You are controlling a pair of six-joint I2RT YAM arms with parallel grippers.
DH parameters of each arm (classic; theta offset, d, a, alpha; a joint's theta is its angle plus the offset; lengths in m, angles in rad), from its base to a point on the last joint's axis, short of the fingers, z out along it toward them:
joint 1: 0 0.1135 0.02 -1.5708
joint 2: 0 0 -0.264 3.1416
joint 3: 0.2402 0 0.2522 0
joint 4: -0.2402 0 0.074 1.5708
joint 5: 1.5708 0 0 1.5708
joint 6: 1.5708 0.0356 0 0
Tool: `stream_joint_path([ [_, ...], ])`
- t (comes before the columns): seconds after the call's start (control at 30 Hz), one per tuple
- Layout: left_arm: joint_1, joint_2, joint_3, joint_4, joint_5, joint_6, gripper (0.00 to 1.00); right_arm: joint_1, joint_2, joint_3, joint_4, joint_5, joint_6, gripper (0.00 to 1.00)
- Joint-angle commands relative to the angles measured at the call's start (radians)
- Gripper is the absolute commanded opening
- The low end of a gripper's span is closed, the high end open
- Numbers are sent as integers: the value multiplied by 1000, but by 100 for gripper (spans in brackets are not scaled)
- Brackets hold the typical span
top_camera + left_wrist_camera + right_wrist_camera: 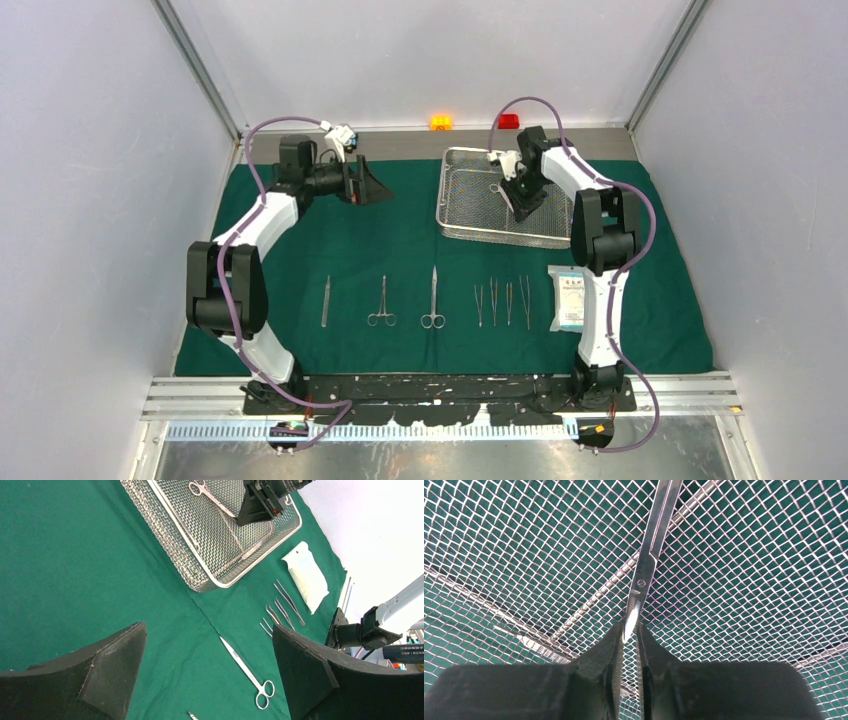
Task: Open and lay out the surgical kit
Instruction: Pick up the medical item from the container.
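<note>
The dark green cloth (400, 260) lies spread flat. The silver wire-mesh tray (455, 225) sits on it at the back right. One pair of steel scissors (649, 555) lies in the tray (200, 580). My right gripper (630, 627) is down inside the tray, jaws a narrow gap apart, with the scissors' blade tip between the fingertips. My left gripper (210, 650) hovers wide open over bare cloth at the back left, holding nothing. In a row near the front lie a tweezer (326, 300), forceps (381, 303), scissors (434, 300), several slim tweezers (500, 300) and the white-blue packet (569, 298).
An orange block (440, 122) and a red block (509, 121) stand on the table's back edge behind the tray. Another slim steel piece (250, 555) lies along the tray floor. White walls close in the left, right and back sides.
</note>
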Motion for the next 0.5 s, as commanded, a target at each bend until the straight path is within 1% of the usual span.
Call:
stream_joint_path([
  [0.0, -3, -20, -7, 37, 18, 6, 100, 1, 6, -20, -11, 8, -6, 16],
  [0.17, -3, -10, 3, 37, 19, 6, 100, -1, 1, -2, -12, 26, -11, 2],
  [0.2, -2, -7, 5, 37, 20, 6, 100, 0, -2, 4, -14, 24, -11, 1],
  [0.47, -4, -2, 17, 37, 8, 24, 100, -1, -65, 57, -10, -16, -10, 0],
])
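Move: Right at the right fingertips, in the tray, is the tip of the scissors; their middle lies about 4 cm ahead and 3 cm to the left, at fingertip height. A thin scalpel lies along the tray's near side, some 4 cm back and about 1 cm left of the hand; the tray's left wall stands roughly 17 cm left and 2 cm ahead. From the left hand the scissors lie about 26 cm right, 6 cm ahead and 17 cm below. Closing on the scissors' tip with the right hand: the slightly parted, down-pointing fingers shut from about a quarter open to nearly fully closed and pinch the end of the blades. The hand all but stays in place over the tray floor, with no turn of the wrist, and by the end has barely begun to ease upward, by less than half a centimetre. ##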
